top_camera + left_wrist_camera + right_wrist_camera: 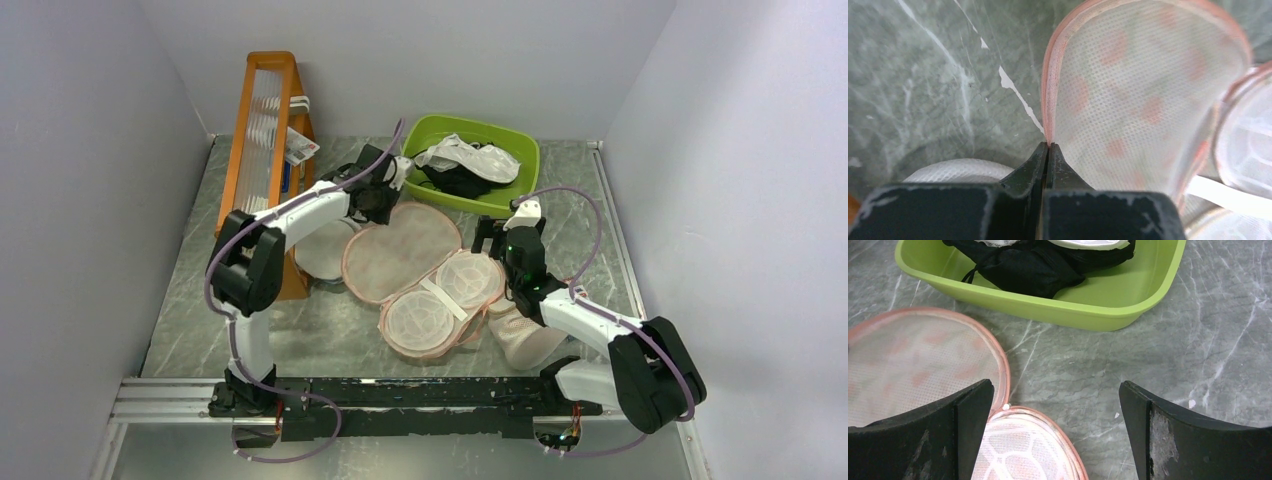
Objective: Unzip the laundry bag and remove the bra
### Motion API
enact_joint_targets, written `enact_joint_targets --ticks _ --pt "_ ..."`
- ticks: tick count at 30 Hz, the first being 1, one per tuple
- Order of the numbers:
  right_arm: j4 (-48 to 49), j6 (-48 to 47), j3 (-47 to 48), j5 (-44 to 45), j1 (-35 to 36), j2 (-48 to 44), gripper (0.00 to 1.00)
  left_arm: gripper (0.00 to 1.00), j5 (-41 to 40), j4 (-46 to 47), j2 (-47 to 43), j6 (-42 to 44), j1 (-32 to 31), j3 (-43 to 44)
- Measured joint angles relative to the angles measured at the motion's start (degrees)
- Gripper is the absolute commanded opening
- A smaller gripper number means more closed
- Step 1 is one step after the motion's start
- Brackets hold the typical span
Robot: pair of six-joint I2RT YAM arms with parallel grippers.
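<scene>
The laundry bag [400, 250] lies unzipped and spread flat at mid-table, its mesh-lined flap [1133, 90] folded back beside the two-lobed lower half [440, 300]. My left gripper [378, 205] is shut on the pink zip edging at the flap's far-left rim, which runs straight into the closed tips [1049, 146]. My right gripper [498, 235] hovers open by the bag's right side; in its wrist view [1055, 385] the fingers straddle the lower lobe [1018, 450] and bare table. The bra [465, 155], white and pale grey, rests in the green tub on black garments.
The green tub [470, 200] stands at the back centre, its near wall [1048, 307] just beyond the right fingers. An orange rack [265, 130] leans at the back left. A round white mesh disc [322, 250] lies under the left arm. A beige mesh pouch [525, 335] sits beneath the right arm.
</scene>
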Motion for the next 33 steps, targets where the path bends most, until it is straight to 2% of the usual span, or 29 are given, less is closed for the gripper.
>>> enact_joint_targets --ticks 3,9,12,15,23,33 --pt "0.0 0.0 0.0 0.0 0.0 -0.2 0.98 0.07 -1.8 -0.2 -4.6 1.0 -2.4 -0.3" --pt "0.0 0.3 -0.2 1.4 0.0 -2.2 0.98 0.09 -10.8 2.5 -15.9 6.6 -15.8 -3.3" --pt "-0.1 1.4 -1.1 4.5 -0.2 -4.1 0.98 0.07 -12.9 3.9 -17.9 8.4 -22.1 -4.8" --pt "-1.7 4.0 -1.7 7.8 -2.4 -6.4 0.98 0.07 -12.6 3.7 -17.2 8.2 -24.0 -5.1" --pt "-3.5 11.1 -6.5 7.1 -14.0 -14.2 0.97 0.07 -3.5 3.9 -15.0 3.2 -24.4 -5.1" --pt "-3.4 12.9 -6.9 3.4 -14.6 -12.3 0.97 0.07 13.6 9.6 -10.8 -5.2 -27.4 -5.3"
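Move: The left hand pinches the far-left rim of the laundry bag's open lid, a few centimetres above the table; the bag's lower half lies about 21 cm back and 14 cm right of it. The green bin is some 14 cm ahead and 20 cm right, the plates 8 cm back and 13 cm left. From the right hand, that lower half is roughly 18 cm back, 14 cm left and 10 cm below. Left hand swings the still-pinched lid up and about 27 cm back-right over the base; right hand retreats rightward. ##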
